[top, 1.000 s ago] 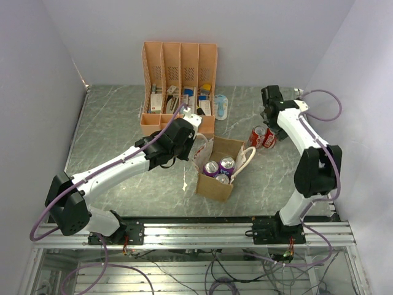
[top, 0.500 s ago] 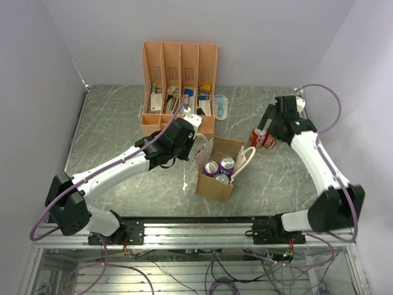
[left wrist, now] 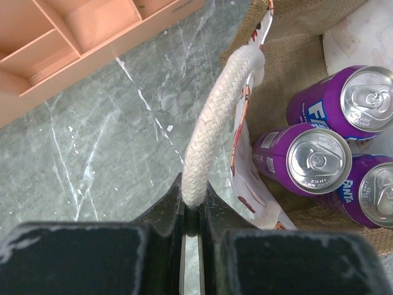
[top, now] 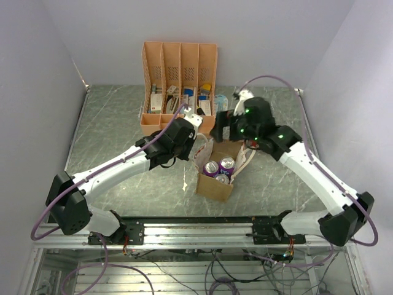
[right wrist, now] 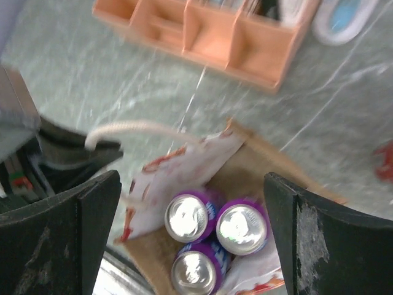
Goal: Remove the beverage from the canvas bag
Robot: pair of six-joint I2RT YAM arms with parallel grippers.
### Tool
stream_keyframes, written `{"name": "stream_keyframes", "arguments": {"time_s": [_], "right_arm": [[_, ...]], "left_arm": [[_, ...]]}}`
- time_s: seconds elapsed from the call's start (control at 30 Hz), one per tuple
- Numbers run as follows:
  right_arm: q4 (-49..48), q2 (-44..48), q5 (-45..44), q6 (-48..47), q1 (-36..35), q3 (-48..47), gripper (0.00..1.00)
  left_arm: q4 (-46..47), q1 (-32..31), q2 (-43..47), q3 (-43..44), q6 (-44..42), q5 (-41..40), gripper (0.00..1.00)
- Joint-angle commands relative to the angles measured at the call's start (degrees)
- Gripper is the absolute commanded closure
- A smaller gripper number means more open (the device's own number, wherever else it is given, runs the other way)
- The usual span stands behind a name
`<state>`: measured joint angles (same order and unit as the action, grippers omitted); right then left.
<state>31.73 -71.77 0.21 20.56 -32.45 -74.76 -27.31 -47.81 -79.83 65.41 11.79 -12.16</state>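
The tan canvas bag stands open at the table's middle with three purple beverage cans upright inside. My left gripper is shut on the bag's white rope handle, holding it out to the left of the bag. The purple cans sit just right of that handle. My right gripper hovers open above the bag's far edge. In the right wrist view the cans lie between its wide-set fingers, below the right gripper and untouched.
A salmon-pink slotted organizer with small items stands at the back, close behind the bag. A blue-and-white object lies to its right. Something red and blurred shows at the right edge of the right wrist view. Walls close in on three sides.
My right arm has swung from the back right, by the red cans, leftward to above the bag, jaws open. The left arm and the handle it holds have not moved.
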Motion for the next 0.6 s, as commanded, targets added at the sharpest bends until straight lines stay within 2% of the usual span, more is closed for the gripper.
{"name": "stream_keyframes", "arguments": {"time_s": [0.0, 0.2, 0.47, 0.5, 0.57], "right_arm": [[5.2, -2.0, -3.0, 2.6, -6.4, 2.5, 0.00], [14.1, -8.7, -18.2, 7.2, -13.6, 1.2, 0.01], [18.0, -10.1, -26.9, 12.7, -15.0, 2.8, 0.01], [19.0, -10.3, -29.1, 15.6, -15.0, 2.6, 0.00], [21.8, -10.7, -33.8, 27.1, -15.0, 2.3, 0.00]], "left_arm": [[-0.3, 0.5, 0.2, 1.8, -0.6, 1.4, 0.93], [-0.3, 0.4, -0.1, 1.8, -0.5, 1.9, 0.93], [-0.5, 0.4, -0.6, 1.9, -0.7, 1.4, 0.93], [-0.6, 0.4, -0.6, 2.0, -0.7, 1.3, 0.93], [-0.7, 0.4, -0.8, 2.0, -0.7, 0.8, 0.93]]}}
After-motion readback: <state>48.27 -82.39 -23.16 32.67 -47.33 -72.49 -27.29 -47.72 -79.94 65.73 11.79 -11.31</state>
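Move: The right hand, open and empty, is above the canvas bag. The far-right purple can inside stands roughly 21 cm below the hand, 4 cm back towards the base and level with it sideways. The left purple can is about 6 cm to the left of that one and 1 cm nearer the base, and the near purple can some 6 cm nearer the base and 2 cm to its left. From the left hand, the far-right can lies some 14 cm right, 2 cm back and 11 cm below. No contact by the right fingers can be seen; they stay wide open as the right hand sinks some 12 cm towards the far-right purple can, drawing back about 5 cm. It drifts slightly left, then returns right and slows over the cans, while the wrist rolls its left side down, tips the fingers steeper and turns a little clockwise. The left gripper keeps hold of the bag's handle. ##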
